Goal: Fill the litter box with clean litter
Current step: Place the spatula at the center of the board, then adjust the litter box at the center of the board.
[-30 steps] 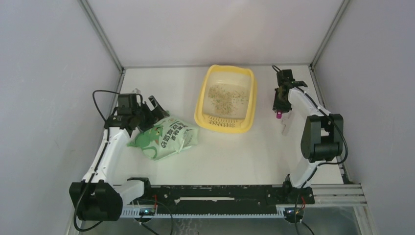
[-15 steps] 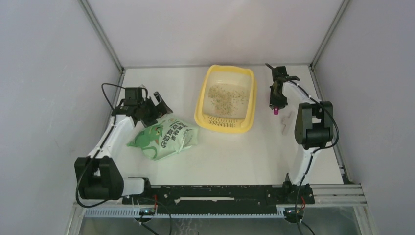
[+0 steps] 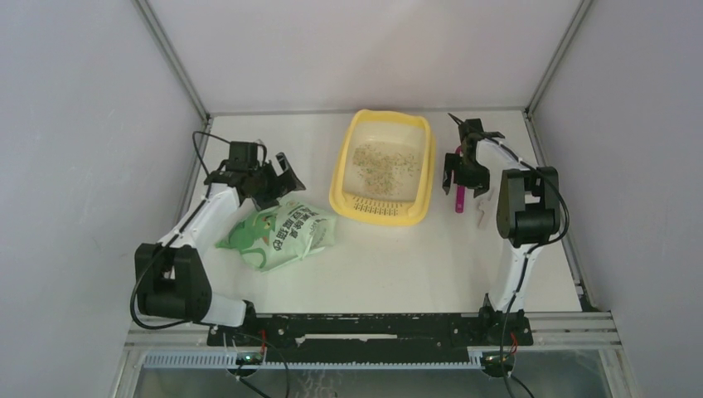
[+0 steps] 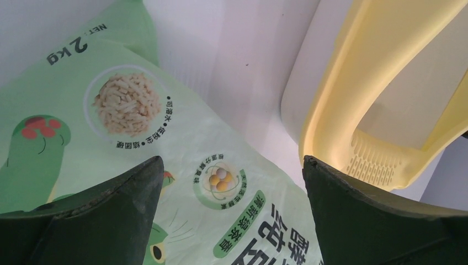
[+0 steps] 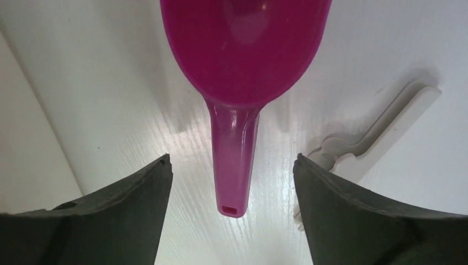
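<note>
The yellow litter box (image 3: 378,218) stands at the back middle of the table, with a thin speckled layer of clean litter (image 3: 377,162) on its floor. My right gripper (image 3: 463,184) is just right of the box, open, straddling the handle of a magenta scoop (image 5: 243,49) without touching it. The scoop (image 3: 458,199) lies flat on the table. My left gripper (image 3: 278,176) hovers open over the top of the light green litter bag (image 3: 278,234). In the left wrist view the bag (image 4: 127,110) fills the space under my left gripper (image 4: 232,160), and the box rim (image 4: 342,110) is to the right.
A white plastic piece (image 5: 375,132) lies on the table just right of the scoop handle, near my right finger. Grey walls close in the table on the left, back and right. The arm bases and a black rail run along the near edge.
My right gripper has opened and let go of the magenta scoop, which now lies on the table. My left gripper has moved right and toward the back, over the bag's top.
</note>
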`<move>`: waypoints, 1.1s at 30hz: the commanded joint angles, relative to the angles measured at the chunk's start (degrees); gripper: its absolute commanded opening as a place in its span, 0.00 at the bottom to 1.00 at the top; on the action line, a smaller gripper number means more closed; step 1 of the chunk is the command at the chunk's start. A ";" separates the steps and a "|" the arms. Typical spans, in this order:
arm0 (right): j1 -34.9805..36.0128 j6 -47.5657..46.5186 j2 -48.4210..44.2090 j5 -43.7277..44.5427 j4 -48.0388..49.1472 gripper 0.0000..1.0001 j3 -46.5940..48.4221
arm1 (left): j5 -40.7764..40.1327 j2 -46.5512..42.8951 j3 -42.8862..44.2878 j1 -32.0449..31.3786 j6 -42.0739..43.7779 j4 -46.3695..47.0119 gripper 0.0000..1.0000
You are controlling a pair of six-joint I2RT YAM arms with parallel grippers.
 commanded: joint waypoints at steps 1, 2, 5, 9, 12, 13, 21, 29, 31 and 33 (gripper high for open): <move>-0.03 1.31 -6.96 -1.37 0.96 0.88 -1.08 | -2.02 1.24 5.06 -1.00 0.54 0.04 1.00; 0.25 1.55 -8.59 -1.09 1.46 0.88 -1.65 | -2.51 1.59 5.25 -1.08 0.59 0.01 1.00; 1.40 2.77 -14.92 -1.67 2.38 0.88 -2.86 | -3.99 3.05 6.44 -1.61 1.11 -0.84 1.00; 4.97 3.74 -24.14 -0.90 2.75 0.86 -4.19 | -6.18 7.44 10.22 -3.51 1.96 -2.73 0.93; 6.79 4.61 -30.39 -3.30 2.87 0.83 -5.48 | -8.39 11.65 14.24 -5.94 2.60 -4.94 0.78; 7.12 4.67 -32.58 -5.03 3.21 0.81 -6.11 | -9.17 12.85 15.23 -6.42 2.59 -5.20 0.69; 9.30 6.03 -43.03 -9.41 2.58 0.80 -10.01 | -11.06 21.46 21.51 -12.61 2.84 -8.43 0.34; 7.40 6.19 -46.35 -12.23 3.17 0.80 -14.40 | -11.10 27.27 26.58 -18.89 1.04 -8.66 0.32; 6.50 6.48 -47.10 -12.77 3.87 0.80 -15.42 | -11.24 28.62 28.40 -20.24 0.79 -9.28 0.32; 6.21 6.73 -47.44 -13.27 4.08 0.80 -15.79 | -11.09 29.46 29.49 -21.40 0.43 -9.53 0.32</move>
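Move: For the left hand, the litter box's middle is about 23 cm to the right, 10 cm ahead and some 6 cm lower; the litter bag lies roughly 6 cm back, 4 cm to its left and 9 cm below. The right hand's open fingers still straddle the spatula, whose middle is about 3 cm ahead and 1 cm below. From that hand, the grey clip is 7 cm right and 2 cm back, the box 20 cm left and 6 cm ahead. Straight up off the spatula handle goes the right hand, fingers staying open, rising about 20 cm, then drifting back and left some 8 cm each while its fingers swing forward by 30 degrees. Meanwhile the left hand travels right about 11 cm, sinking 6 cm and edging a little forward, its fingers closing to a third open, and pushes against the litter box's left side near the front end. ##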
